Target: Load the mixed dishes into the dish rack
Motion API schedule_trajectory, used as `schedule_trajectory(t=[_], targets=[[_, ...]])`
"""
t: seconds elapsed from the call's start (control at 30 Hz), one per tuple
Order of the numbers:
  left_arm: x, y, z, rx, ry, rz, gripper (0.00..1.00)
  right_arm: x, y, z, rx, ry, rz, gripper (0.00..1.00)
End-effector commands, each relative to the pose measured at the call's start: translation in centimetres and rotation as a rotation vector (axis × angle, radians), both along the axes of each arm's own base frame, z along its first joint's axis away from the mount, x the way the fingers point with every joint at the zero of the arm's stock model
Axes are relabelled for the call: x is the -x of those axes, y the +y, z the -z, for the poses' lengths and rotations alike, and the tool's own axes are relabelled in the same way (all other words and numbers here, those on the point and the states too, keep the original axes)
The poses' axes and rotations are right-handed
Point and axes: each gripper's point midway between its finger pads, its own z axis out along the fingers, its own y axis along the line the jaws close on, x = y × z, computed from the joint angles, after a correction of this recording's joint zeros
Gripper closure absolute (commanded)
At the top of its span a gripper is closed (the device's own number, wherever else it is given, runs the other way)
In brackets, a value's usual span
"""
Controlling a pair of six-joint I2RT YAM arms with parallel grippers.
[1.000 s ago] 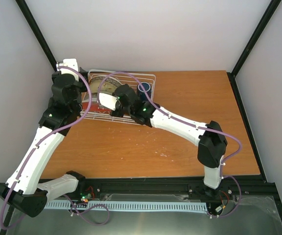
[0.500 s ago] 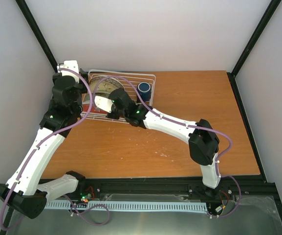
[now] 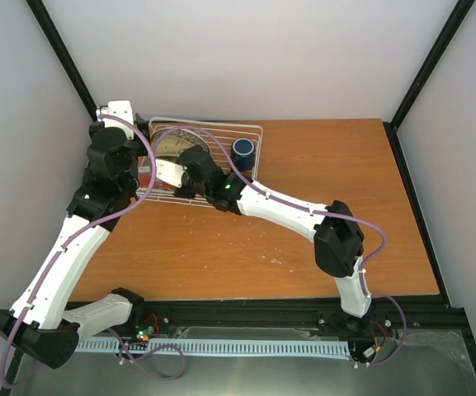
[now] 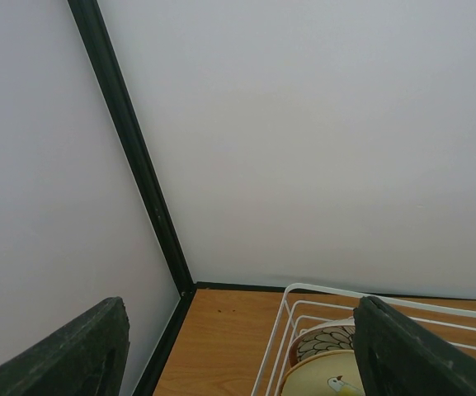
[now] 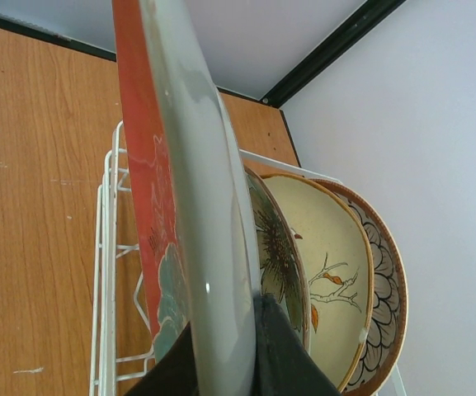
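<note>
My right gripper (image 3: pixel 180 175) (image 5: pixel 221 363) is shut on the red plate with teal flower (image 5: pixel 143 206), which it holds on edge over the left part of the white wire dish rack (image 3: pixel 221 125) (image 5: pixel 104 247). Upright in the rack just behind it stand a plate with a dark flower (image 5: pixel 277 247), a cream floral plate (image 5: pixel 328 256) and the bowl with a dark petal pattern (image 5: pixel 388 280). The dark blue mug (image 3: pixel 242 149) sits at the rack's right end. My left gripper (image 3: pixel 115 115) (image 4: pixel 242 338) is open and holds nothing, raised beside the rack's left end and facing the back corner.
The rack stands at the table's back left, close to the back wall and the black corner post (image 4: pixel 139 165). Bare wood tabletop (image 3: pixel 328 181) stretches to the right and front of it. The right arm reaches diagonally across the table.
My right gripper has carried the red plate leftward over the rack, closer to the standing dishes. The left arm has not moved.
</note>
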Motion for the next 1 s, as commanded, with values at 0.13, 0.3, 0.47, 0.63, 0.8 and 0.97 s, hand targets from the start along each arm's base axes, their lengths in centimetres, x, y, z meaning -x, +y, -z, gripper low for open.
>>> schedule_trajectory(t=[0.13,0.3,0.47,0.63,0.8,0.97], targets=[[0.6,0.3,-1.9,-0.002,-0.056,0.0,0.25,-2.0,0.1,-9.8,-0.223,-0.206,0.062,0.97],[0.3,0.2,-2.0,-0.004,-0.056,0.006,0.25,-2.9,-0.5,-10.5,-0.22,-0.238,0.089,0.97],[0.3,0.1,-1.9,-0.004,-0.054,0.008,0.25,-4.2,-1.2,-9.7,-0.207,-0.23,0.116,0.97],[0.2,0.0,-1.9,-0.002,-0.054,0.011,0.26,-5.0,-1.4,-8.3,-0.186,-0.192,0.127,0.97],[0.1,-0.1,-1.7,-0.001,-0.049,0.015,0.26,-4.8,-1.3,-7.3,-0.189,-0.139,0.115,0.97],[-0.1,-0.3,-1.8,0.01,-0.05,0.027,0.26,-4.5,-1.3,-7.1,-0.193,-0.109,0.108,0.97]])
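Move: The right hand already pinches the red plate by its rim, over the dish rack's left part. The flower plate standing in the rack is about 6 cm ahead and 12 cm below, practically in line sideways; beyond it stand the cream plate, roughly 10 cm ahead and 2 cm right, and the patterned one, some 13 cm ahead and 4 cm right. The blue mug is about 9 cm ahead and 22 cm right. From the left hand the flower plate lies some 7 cm ahead, 7 cm right and 30 cm down. Shut on its rim, the right hand keeps the red plate almost still at first, easing it up less than a centimetre, then swings it quickly about 4 cm forward and some 2.5 cm to the right, across towards the flower and cream plates in the rack. As the swing ends it sinks roughly 2 cm from its high point and the wrist turns slightly clockwise, about 5 degrees, with the fingers never loosening. ##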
